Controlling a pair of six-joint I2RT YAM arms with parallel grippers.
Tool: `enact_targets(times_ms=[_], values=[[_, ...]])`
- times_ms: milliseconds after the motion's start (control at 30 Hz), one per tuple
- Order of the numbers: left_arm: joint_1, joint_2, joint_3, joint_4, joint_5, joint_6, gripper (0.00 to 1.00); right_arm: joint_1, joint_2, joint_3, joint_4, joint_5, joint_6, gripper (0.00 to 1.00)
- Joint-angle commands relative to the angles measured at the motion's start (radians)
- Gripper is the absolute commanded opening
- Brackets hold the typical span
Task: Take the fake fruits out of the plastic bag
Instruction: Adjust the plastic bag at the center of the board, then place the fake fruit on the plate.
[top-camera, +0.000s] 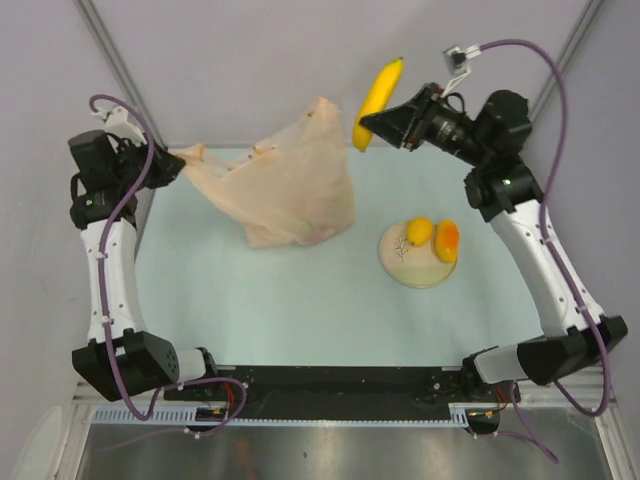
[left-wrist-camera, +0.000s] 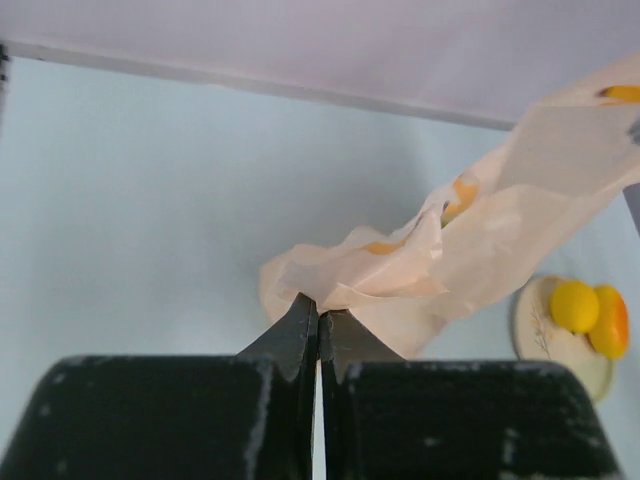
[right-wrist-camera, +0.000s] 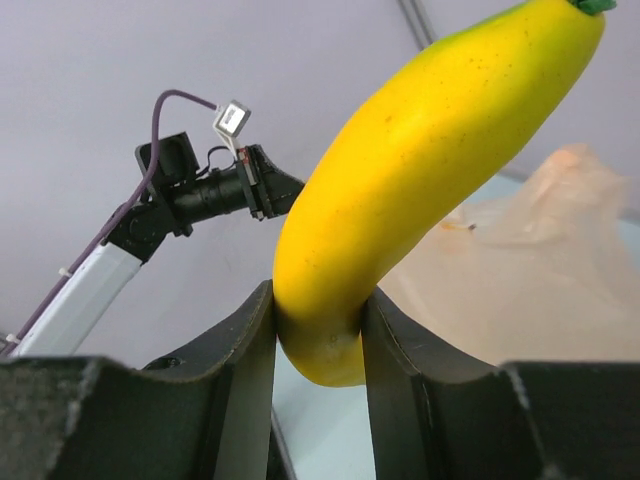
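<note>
The peach plastic bag (top-camera: 290, 190) lies at the back centre of the table, one corner stretched left. My left gripper (top-camera: 180, 160) is shut on that corner of the bag (left-wrist-camera: 420, 265); its jaws meet at the crumpled edge (left-wrist-camera: 320, 310). High at the back right, my right gripper (top-camera: 368, 128) is shut on the lower end of a yellow banana (top-camera: 378, 100), held above the table. In the right wrist view the banana (right-wrist-camera: 420, 170) stands wedged between both fingers. A yellow lemon (top-camera: 419, 230) and an orange fruit (top-camera: 447, 240) rest on the cream plate (top-camera: 410, 268).
The plate (left-wrist-camera: 545, 335) sits right of the bag on the pale blue table (top-camera: 300, 300). Grey walls close off the back and both sides. The black arm-base rail (top-camera: 330, 385) runs along the near edge.
</note>
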Motion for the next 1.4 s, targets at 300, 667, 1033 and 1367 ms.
enact_targets(times_ms=[300, 667, 1033, 1367], values=[[0.048, -0.046, 0.060, 0.039, -0.015, -0.009, 0.00, -0.166, -0.090, -0.298, -0.489, 0.186, -0.150, 0.18], [0.048, -0.144, -0.057, 0.034, 0.040, -0.015, 0.00, -0.125, 0.086, -0.464, -0.566, 0.290, -0.132, 0.13], [0.047, -0.229, -0.151, 0.024, 0.074, -0.010, 0.00, -0.091, 0.256, -0.464, -0.499, 0.347, -0.083, 0.18], [0.047, -0.247, -0.227, 0.036, 0.094, 0.014, 0.00, -0.109, 0.333, -0.454, -0.471, 0.401, -0.061, 0.35]])
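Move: The right gripper, high up with the banana, has the plate roughly 14 cm to its right, level fore and aft, and some 47 cm below. On the plate, from that gripper, the round yellow fruit is about 5 cm ahead and 14 cm right, the orange fruit about 2 cm ahead and 20 cm right. The left gripper pinches the plastic bag, whose body spreads about 24 cm to its right, level fore and aft, some 18 cm lower. Bring the banana down to the plate with the right gripper: ease up and rightward briefly, then plunge about 45 cm, swinging the fingers steeply downward, and slow over the plate's left part, grip kept. With the left gripper shut on the bag, swing slightly left and up, then draw back about 6 cm, sinking and easing right. ##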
